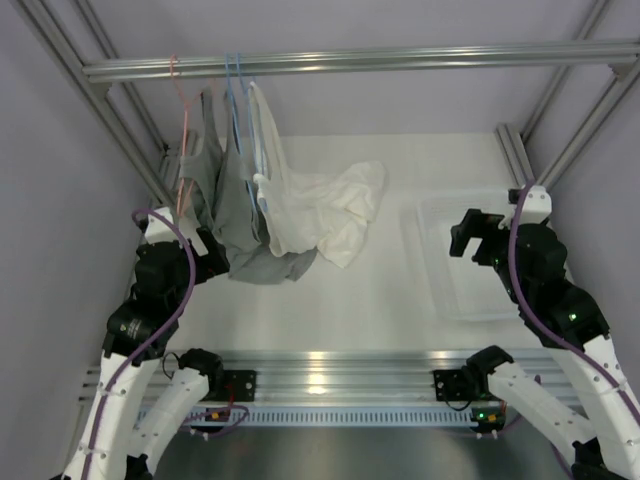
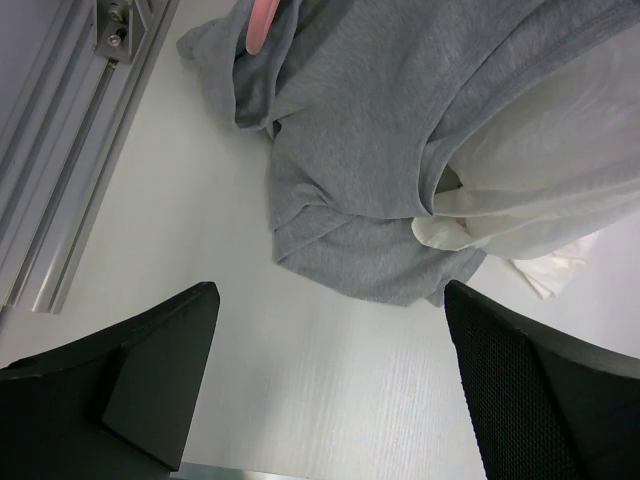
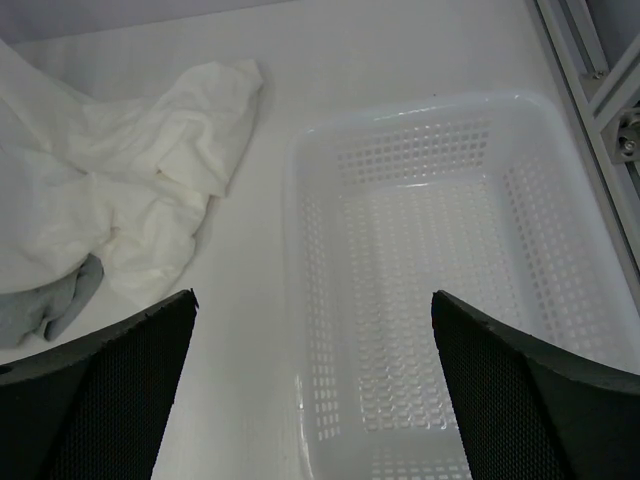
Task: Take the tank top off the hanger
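Several garments hang from the top rail (image 1: 400,60) on hangers: a grey tank top (image 1: 240,225) on a pink hanger (image 1: 185,110) and a white garment (image 1: 320,210) on a blue hanger (image 1: 236,85); their lower ends rest on the table. In the left wrist view the grey fabric (image 2: 380,150) and the pink hanger tip (image 2: 262,22) lie ahead. My left gripper (image 2: 330,370) (image 1: 213,250) is open and empty just short of the grey hem. My right gripper (image 3: 310,400) (image 1: 470,235) is open and empty above the white basket (image 3: 300,300).
The white perforated basket (image 1: 440,215) sits at the right of the table. Aluminium frame posts (image 1: 130,130) stand at both back sides, and a rail (image 2: 70,170) runs left of the grey cloth. A white garment (image 3: 130,170) spreads left of the basket.
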Robot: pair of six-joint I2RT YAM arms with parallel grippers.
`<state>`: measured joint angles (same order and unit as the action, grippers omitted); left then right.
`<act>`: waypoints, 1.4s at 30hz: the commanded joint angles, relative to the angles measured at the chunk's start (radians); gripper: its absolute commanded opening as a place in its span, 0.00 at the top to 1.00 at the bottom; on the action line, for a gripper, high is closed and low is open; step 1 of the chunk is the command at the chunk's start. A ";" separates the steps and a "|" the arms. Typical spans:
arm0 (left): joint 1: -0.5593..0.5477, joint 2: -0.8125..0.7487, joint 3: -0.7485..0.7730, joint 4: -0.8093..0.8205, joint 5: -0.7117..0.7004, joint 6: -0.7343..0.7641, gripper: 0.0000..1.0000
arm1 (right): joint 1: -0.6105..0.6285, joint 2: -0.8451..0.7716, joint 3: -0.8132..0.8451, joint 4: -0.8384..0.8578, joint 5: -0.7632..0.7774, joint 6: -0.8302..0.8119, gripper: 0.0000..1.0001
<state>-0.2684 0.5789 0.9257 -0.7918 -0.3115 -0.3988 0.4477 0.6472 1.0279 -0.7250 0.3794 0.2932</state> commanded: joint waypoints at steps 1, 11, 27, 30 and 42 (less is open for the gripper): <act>-0.003 0.004 -0.005 0.057 0.000 0.000 0.01 | 0.009 -0.014 -0.005 0.038 0.018 0.017 0.01; -0.002 0.006 0.028 0.052 0.032 0.006 0.01 | 0.011 -0.001 -0.011 0.053 -0.023 0.009 0.01; -0.003 0.548 1.002 -0.056 0.600 0.035 0.29 | 0.009 0.003 -0.026 0.076 -0.082 -0.006 0.01; -0.050 0.702 1.128 -0.082 0.484 0.057 0.31 | 0.009 0.002 -0.023 0.076 -0.085 -0.008 0.01; -0.284 1.004 1.349 -0.150 -0.141 0.144 0.50 | 0.011 -0.004 -0.042 0.081 -0.099 -0.020 0.01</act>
<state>-0.5522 1.6234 2.2620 -0.9375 -0.2646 -0.2657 0.4477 0.6533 0.9932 -0.7151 0.2855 0.2886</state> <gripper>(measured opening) 0.511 0.993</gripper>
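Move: The upper part of the hanging white tank top is about 22 cm ahead of the left hand, 12 cm to its right and 10 cm above it. The blue hanger is roughly 20 cm ahead, 10 cm right and 8 cm up; the gray tank top hangs some 18 cm ahead, 6 cm right and 5 cm below. From the right hand, the white tank top is around 21 cm ahead, 41 cm left and 6 cm higher. Up first, by nearly 28 cm and drifting right, the left hand climbs in front of the hanging clothes, then reaches about 15 cm forward and sinks towards the white tank top, coming in on the right of the blue hanger. The wrist tips up and turns clockwise about 30 degrees, then partly unwinds, while the empty fingers close to half open. ##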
